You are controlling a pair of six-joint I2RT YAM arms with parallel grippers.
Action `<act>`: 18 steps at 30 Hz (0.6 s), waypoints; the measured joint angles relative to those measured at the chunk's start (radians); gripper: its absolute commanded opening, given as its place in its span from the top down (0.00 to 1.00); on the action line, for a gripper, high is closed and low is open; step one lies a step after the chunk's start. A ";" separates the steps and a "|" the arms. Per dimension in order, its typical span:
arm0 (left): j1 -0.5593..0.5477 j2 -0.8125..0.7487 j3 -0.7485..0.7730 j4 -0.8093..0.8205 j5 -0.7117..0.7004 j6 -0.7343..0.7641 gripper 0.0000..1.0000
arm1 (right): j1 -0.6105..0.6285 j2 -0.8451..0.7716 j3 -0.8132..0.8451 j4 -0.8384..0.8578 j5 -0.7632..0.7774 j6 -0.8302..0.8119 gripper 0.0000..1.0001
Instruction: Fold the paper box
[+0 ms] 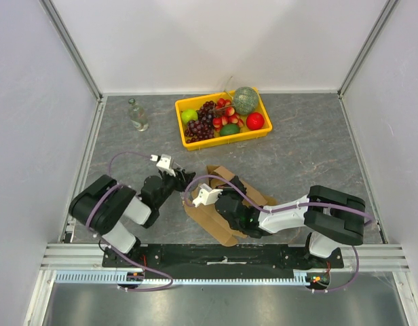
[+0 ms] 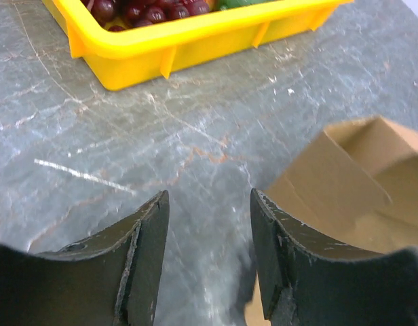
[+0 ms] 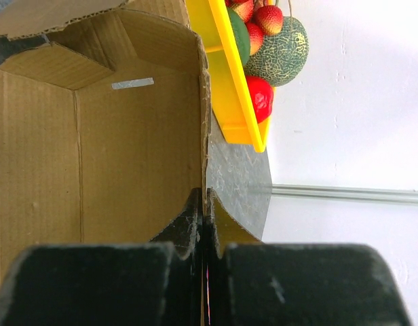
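Observation:
The paper box (image 1: 229, 182) is a plain brown carton, partly stood up with loose flaps, lying on the grey table between the two arms. In the right wrist view I look into the hollow of the paper box (image 3: 127, 149), and my right gripper (image 3: 204, 198) is shut on the thin edge of one upright wall. My right gripper (image 1: 228, 207) reaches in from the right. My left gripper (image 2: 209, 204) is open over bare table with nothing between its fingers. The paper box (image 2: 358, 183) lies just to its right, apart from it. From above, my left gripper (image 1: 180, 178) sits at the carton's left side.
A yellow tray (image 1: 222, 140) of fruit stands behind the carton; its wall (image 2: 195, 47) is close ahead of the left gripper. The yellow tray (image 3: 229, 75) holds a melon (image 3: 287, 44). A glass bottle (image 1: 137, 115) stands at the back left. White walls enclose the table.

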 measured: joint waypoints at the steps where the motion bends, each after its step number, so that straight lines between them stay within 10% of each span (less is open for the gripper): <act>1: 0.021 0.029 0.030 0.000 0.023 -0.016 0.43 | 0.000 -0.002 -0.001 0.000 -0.001 0.002 1.00; 18: 0.101 0.324 0.288 0.000 0.432 -0.129 0.43 | 0.000 -0.033 -0.002 -0.016 -0.035 0.040 1.00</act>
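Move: The left hand hangs half open just off the paper box's far-left corner. The flap standing there is some 7 cm to its right and 2 cm farther out, about level with it. The box wall held by the right gripper is about 16 cm to the right and 3 cm nearer; the yellow basket lies about 22 cm ahead, 10 cm right and 4 cm lower. From the right hand, that corner flap is some 9 cm left, 4 cm ahead and slightly below. The right gripper keeps its pinch on the box wall's edge, nearly still, while the left hand comes in on the corner flap. The left swings forward about 4 cm, then sweeps right some 6 cm, easing back and sinking 2 cm at the end. It turns clockwise with a slight downward tip and rolls left side down; its fingers stay half open, ending close to the flap, with touch not clear. ##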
